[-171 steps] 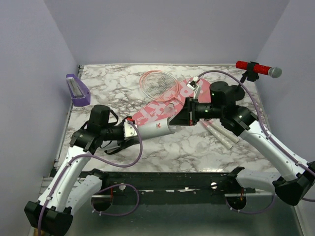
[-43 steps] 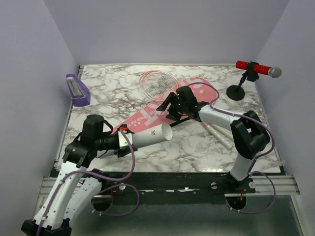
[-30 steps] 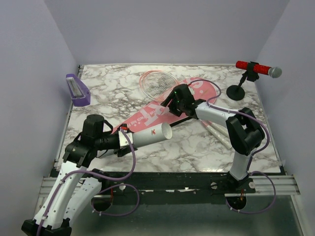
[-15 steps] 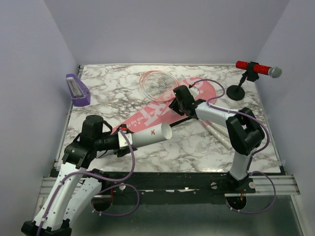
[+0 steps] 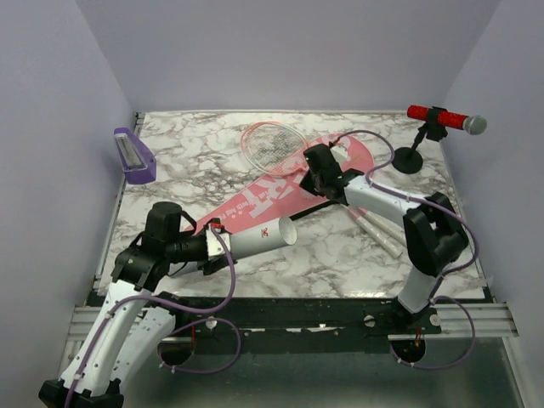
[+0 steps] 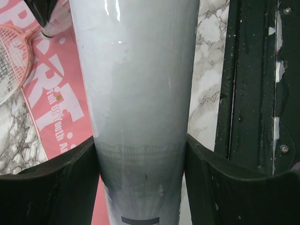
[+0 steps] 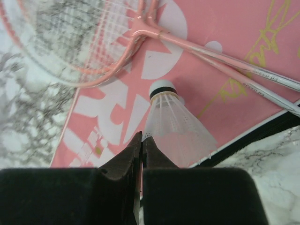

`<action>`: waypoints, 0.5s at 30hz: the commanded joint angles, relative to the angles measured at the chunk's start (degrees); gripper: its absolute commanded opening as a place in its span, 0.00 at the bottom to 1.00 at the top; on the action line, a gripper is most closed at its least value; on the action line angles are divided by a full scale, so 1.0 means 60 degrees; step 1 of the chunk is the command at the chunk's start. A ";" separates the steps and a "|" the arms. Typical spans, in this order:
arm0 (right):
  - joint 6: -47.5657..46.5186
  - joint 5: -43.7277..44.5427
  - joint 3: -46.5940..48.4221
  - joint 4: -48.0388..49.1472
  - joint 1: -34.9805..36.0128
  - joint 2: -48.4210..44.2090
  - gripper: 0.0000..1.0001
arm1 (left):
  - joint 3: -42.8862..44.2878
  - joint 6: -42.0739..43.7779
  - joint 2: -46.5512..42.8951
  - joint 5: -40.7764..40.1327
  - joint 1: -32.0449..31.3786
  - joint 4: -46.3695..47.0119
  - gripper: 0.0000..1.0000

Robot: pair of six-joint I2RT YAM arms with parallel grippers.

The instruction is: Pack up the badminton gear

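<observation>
My left gripper (image 6: 140,187) is shut on the white tube (image 6: 140,93), held level above the near left of the table (image 5: 255,240), its open end toward the pink bag (image 5: 280,183). The bag lies diagonally across the middle. The pink racket head (image 5: 268,143) rests on its far end, and two thin shafts (image 7: 225,51) cross the pink fabric. My right gripper (image 7: 142,138) is low over the bag (image 7: 225,28), shut on the skirt edge of the white shuttlecock (image 7: 176,126), cork pointing away. In the top view the right gripper (image 5: 316,177) covers the shuttlecock.
A red microphone on a black stand (image 5: 442,117) stands at the far right corner. A small purple tray (image 5: 133,155) sits at the far left edge. Pale racket handles (image 5: 378,231) lie on the marble right of the bag. Walls close in on three sides.
My right gripper has stayed shut and moved well down and across over the bag. My left arm still holds the tube, a little lower.
</observation>
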 commanded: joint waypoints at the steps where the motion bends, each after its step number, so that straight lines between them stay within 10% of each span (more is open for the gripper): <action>1: -0.1465 -0.1339 -0.0389 -0.0218 0.0026 -0.2227 0.09 | -0.0290 0.0362 -0.0092 0.0038 0.0021 0.0268 0.37; 15: -0.4323 -0.7302 -0.0758 -0.4098 0.0026 -0.7578 0.12 | -0.0745 0.0553 0.0039 -0.0123 0.0036 0.1542 0.36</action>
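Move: On the pink bag, only just clear of it, the right hand has the shuttlecock. The tube's mouth, where it is headed, lies about 23 cm back, 10 cm left and 14 cm higher. The racket heads lie some 15 cm ahead and 11 cm left, the racket handles about 13 cm back and 24 cm right, both slightly below. From the left hand, gripping the tube, the mouth is about 16 cm right, 3 cm ahead and 4 cm up. Lifting the shuttlecock by its skirt, still pinched between nearly shut fingers, the right hand climbs about 21 cm off the bag and comes back some 16 cm towards the tube's open mouth, tipping its fingers up and turning roughly 35 degrees counter-clockwise. The left hand keeps its grip on the tube, sinking slightly. ##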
